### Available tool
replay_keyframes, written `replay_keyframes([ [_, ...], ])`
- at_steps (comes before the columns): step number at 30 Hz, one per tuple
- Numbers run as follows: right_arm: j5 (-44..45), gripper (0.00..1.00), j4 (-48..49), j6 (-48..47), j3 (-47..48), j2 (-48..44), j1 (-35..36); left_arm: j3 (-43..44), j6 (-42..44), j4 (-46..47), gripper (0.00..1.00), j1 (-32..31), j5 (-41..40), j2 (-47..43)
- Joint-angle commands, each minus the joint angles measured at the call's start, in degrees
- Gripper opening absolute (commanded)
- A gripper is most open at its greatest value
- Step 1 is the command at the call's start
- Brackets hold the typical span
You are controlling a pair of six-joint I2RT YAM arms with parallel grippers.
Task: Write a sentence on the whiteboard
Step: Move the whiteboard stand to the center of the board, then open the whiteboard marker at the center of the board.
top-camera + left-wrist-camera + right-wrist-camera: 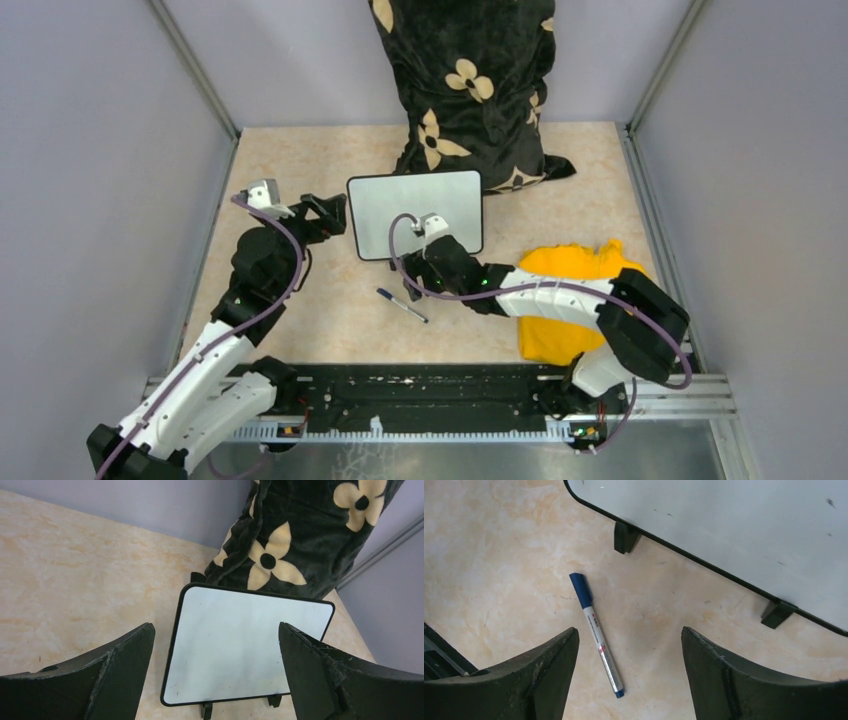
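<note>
The whiteboard (415, 215) stands tilted mid-table, white with a thin black rim and small black feet. Its face (245, 640) is bare apart from faint smudges, and no sentence shows on it. A blue-capped marker (402, 305) lies loose on the table in front of the board. My right gripper (425, 272) hovers above it, open and holding nothing. In the right wrist view the marker (596, 632) lies nearer the left finger, with the board's near edge (744, 525) beyond. My left gripper (335, 215) is open and empty at the board's left edge, facing across it (215, 630).
A black pillow with cream flowers (465, 90) leans on the back wall, touching the board's far edge. A yellow cloth (575, 300) lies under the right arm at the near right. Grey walls close in the table on three sides.
</note>
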Motion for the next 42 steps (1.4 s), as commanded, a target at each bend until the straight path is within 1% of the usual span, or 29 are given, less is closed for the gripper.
replay_keyframes([
  [1,-6.72,0.72,-4.34,-5.39,7.02,4.81,0.25,3.44,-0.51,-3.46,0.99,-0.28,-3.26,0.89],
  [4,-10.27,0.7,-5.26,-7.19,7.73,5.82,0.25,3.19,3.3,-2.72,0.99,-0.29,-0.12,-0.34],
  [7,-12.52,0.69,-5.51,-7.47,7.48,5.79,0.45,1.75,7.07,-0.32,0.99,-0.29,6.54,-3.08],
  [10,-13.78,0.67,-6.54,-8.43,8.37,6.68,1.26,-0.42,9.37,2.83,0.99,-0.29,11.45,-5.13],
  [16,-14.26,0.63,-10.68,-10.68,12.85,14.2,2.77,-0.7,9.8,2.17,0.99,-0.29,10.18,-5.24],
  [20,-11.17,0.6,-10.69,-10.88,14.22,17.37,4.27,-0.74,9.64,2.0,0.99,-0.25,9.92,-5.13],
  [26,-7.76,0.54,-13.73,-10.53,17.04,21.69,4.42,-0.49,9.19,2.04,0.99,-0.3,11.13,-5.6],
  [30,-6.07,0.5,-15.81,-11.79,18.2,23.11,4.69,-0.48,9.14,2.11,0.99,-0.28,10.96,-6.3],
  [35,-1.65,0.46,-19.13,-13.82,18.82,24.83,5.7,-0.49,9.16,2.13,0.99,-0.28,10.47,-6.84],
  [42,0.92,0.41,-19.84,-14.11,17.34,25.97,7.19,-0.53,9.3,1.96,0.99,-0.3,9.7,-7.03],
])
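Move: The pen lies about 3 cm back and 4 cm to the left of the right hand, some 9 cm below it. Beyond it, from that same hand, the whiteboard's middle is roughly 13 cm ahead, 1 cm to the right and 3 cm lower; the stand's left foot is about 6 cm ahead, 5 cm to the left and 8 cm below. From the left hand the pen is roughly 13 cm back, 10 cm to the right and 28 cm below. Bring the right gripper down onto the pen, sinking about 8 cm as you ease left and slightly back, away from the stand. Tip the fingers some 20 degrees steeper, turn them counter-clockwise, and narrow them to about half their gap without closing. Draw the left hand back and up about 4 cm, tilting its open fingers upward. ##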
